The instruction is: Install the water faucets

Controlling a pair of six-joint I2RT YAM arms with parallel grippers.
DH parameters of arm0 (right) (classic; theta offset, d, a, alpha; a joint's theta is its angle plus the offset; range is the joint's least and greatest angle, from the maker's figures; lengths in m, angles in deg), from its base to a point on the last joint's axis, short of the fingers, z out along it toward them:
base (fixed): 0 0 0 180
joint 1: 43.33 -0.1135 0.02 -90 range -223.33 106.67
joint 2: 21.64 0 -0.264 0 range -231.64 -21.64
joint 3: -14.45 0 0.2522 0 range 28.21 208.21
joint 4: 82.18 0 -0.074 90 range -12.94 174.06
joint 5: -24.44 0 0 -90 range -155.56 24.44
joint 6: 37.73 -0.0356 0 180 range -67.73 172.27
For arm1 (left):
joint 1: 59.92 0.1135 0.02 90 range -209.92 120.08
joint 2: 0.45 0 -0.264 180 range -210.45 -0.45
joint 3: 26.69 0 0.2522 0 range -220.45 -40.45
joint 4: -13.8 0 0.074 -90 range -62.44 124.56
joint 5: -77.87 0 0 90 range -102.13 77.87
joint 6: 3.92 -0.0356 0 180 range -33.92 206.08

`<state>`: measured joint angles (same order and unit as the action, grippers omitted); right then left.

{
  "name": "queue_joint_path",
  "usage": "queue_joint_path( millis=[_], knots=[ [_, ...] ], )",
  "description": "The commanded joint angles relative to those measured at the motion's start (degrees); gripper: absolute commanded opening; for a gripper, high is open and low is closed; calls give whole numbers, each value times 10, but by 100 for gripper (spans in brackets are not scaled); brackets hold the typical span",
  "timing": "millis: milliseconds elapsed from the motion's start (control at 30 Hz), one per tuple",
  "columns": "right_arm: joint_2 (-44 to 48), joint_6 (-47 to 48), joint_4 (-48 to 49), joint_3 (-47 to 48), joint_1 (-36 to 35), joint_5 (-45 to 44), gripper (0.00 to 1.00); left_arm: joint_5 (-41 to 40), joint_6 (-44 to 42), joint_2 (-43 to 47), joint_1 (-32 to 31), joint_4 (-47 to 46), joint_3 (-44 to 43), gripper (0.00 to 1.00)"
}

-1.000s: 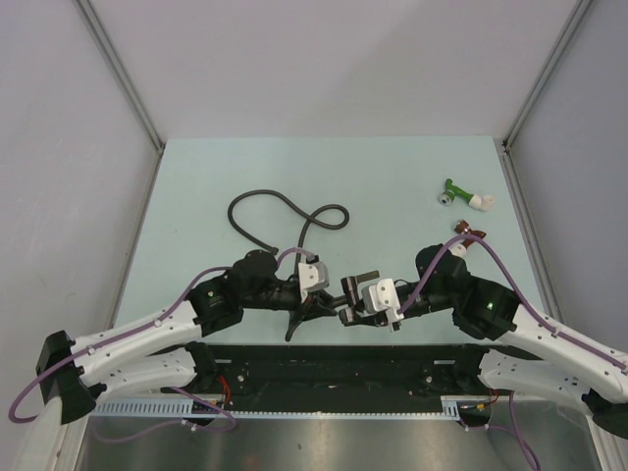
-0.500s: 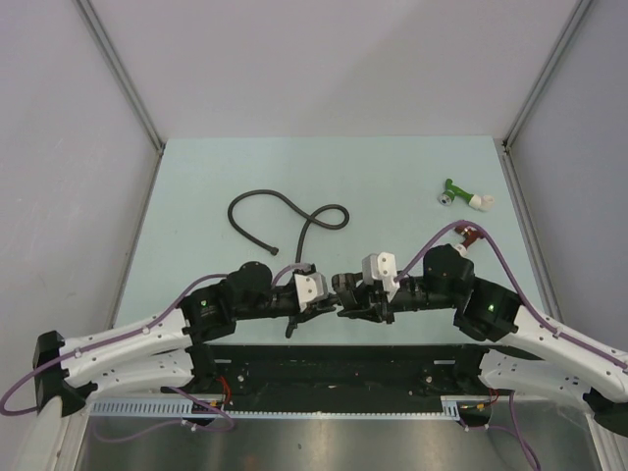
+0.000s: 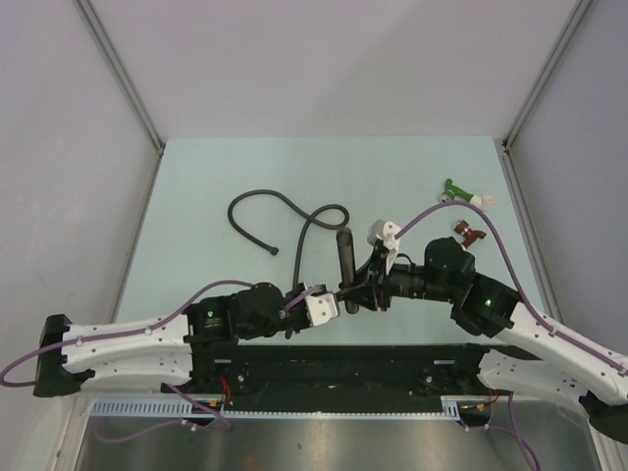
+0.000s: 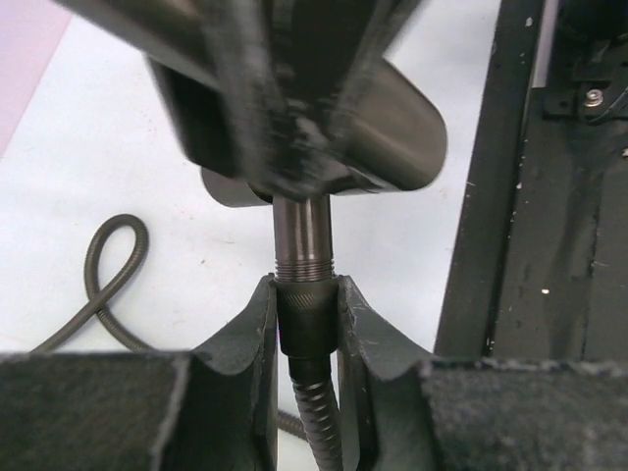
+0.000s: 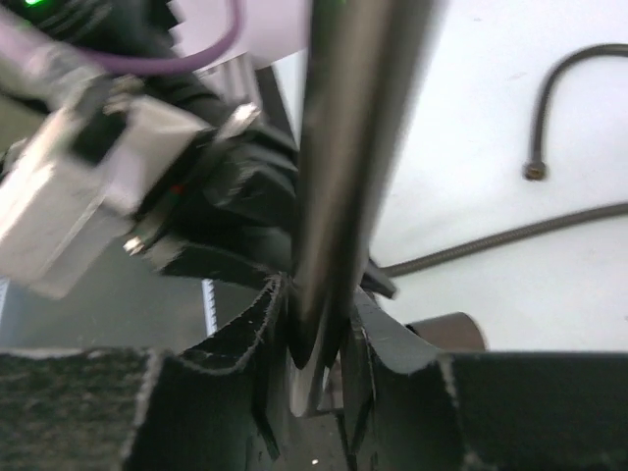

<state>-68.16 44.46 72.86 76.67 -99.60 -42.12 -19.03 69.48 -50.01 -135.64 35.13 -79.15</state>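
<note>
The dark metal faucet (image 3: 344, 257) is held near the table's front edge, its long thin arm pointing toward the far side. My right gripper (image 3: 359, 290) is shut on it; in the right wrist view the arm (image 5: 353, 118) rises out from between the jaws of that gripper (image 5: 316, 319). My left gripper (image 3: 337, 305) meets it from the left. In the left wrist view this gripper (image 4: 306, 309) is shut on the knurled end nut (image 4: 306, 319) of the black flexible hose (image 3: 285, 208), and the nut sits against the faucet's threaded stub (image 4: 302, 235).
A green fitting (image 3: 453, 190) with a white end lies at the right rear of the table (image 3: 392, 177), and a dark-red fitting (image 3: 467, 233) lies just nearer. The hose loops across the middle left. A black rail (image 3: 324, 368) runs along the near edge.
The right gripper has turned the faucet, so its long arm now points to the far side. The left gripper has barely moved, staying at the faucet's end.
</note>
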Motion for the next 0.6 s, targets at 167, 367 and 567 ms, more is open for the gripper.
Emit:
queue_joint_path(
  millis=[167,367,567],
  knots=[
    [-35,-3,60,33,110,-179,51,48,-42,17,-75,-41,-36,0],
    [-66,4,48,32,135,-172,61,50,-51,37,-84,-61,-27,0],
    [-90,11,39,32,146,-165,67,54,-54,65,-83,-102,-2,0]
  ],
)
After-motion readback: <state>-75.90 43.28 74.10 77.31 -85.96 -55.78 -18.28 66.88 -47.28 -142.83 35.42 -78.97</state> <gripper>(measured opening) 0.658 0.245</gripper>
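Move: Rising steeply out of the right hand's fingers, the faucet spout has its middle about 6 cm above that hand and 1 cm ahead, level with it sideways; the faucet body sits some 4 cm below, neither ahead nor aside. On the table, roughly 20 cm down, lie the hose loop's crossing, about 30 cm ahead and 8 cm left, and the hose's free end, 20 cm ahead and 21 cm left. From the left hand, which grips the hose nut, the body is about 5 cm right and 3 cm up, level fore and aft. Opening its fingers wide, the right hand gives up its pinch low on the spout and sweeps forward about 12 cm, also a little right and down, towards the spout's free end, swinging some 25 degrees clockwise until the spout lies between the spread fingers. The left hand keeps the hose nut pinched and draws it back about 4 cm, rising slightly and turning a little clockwise. ##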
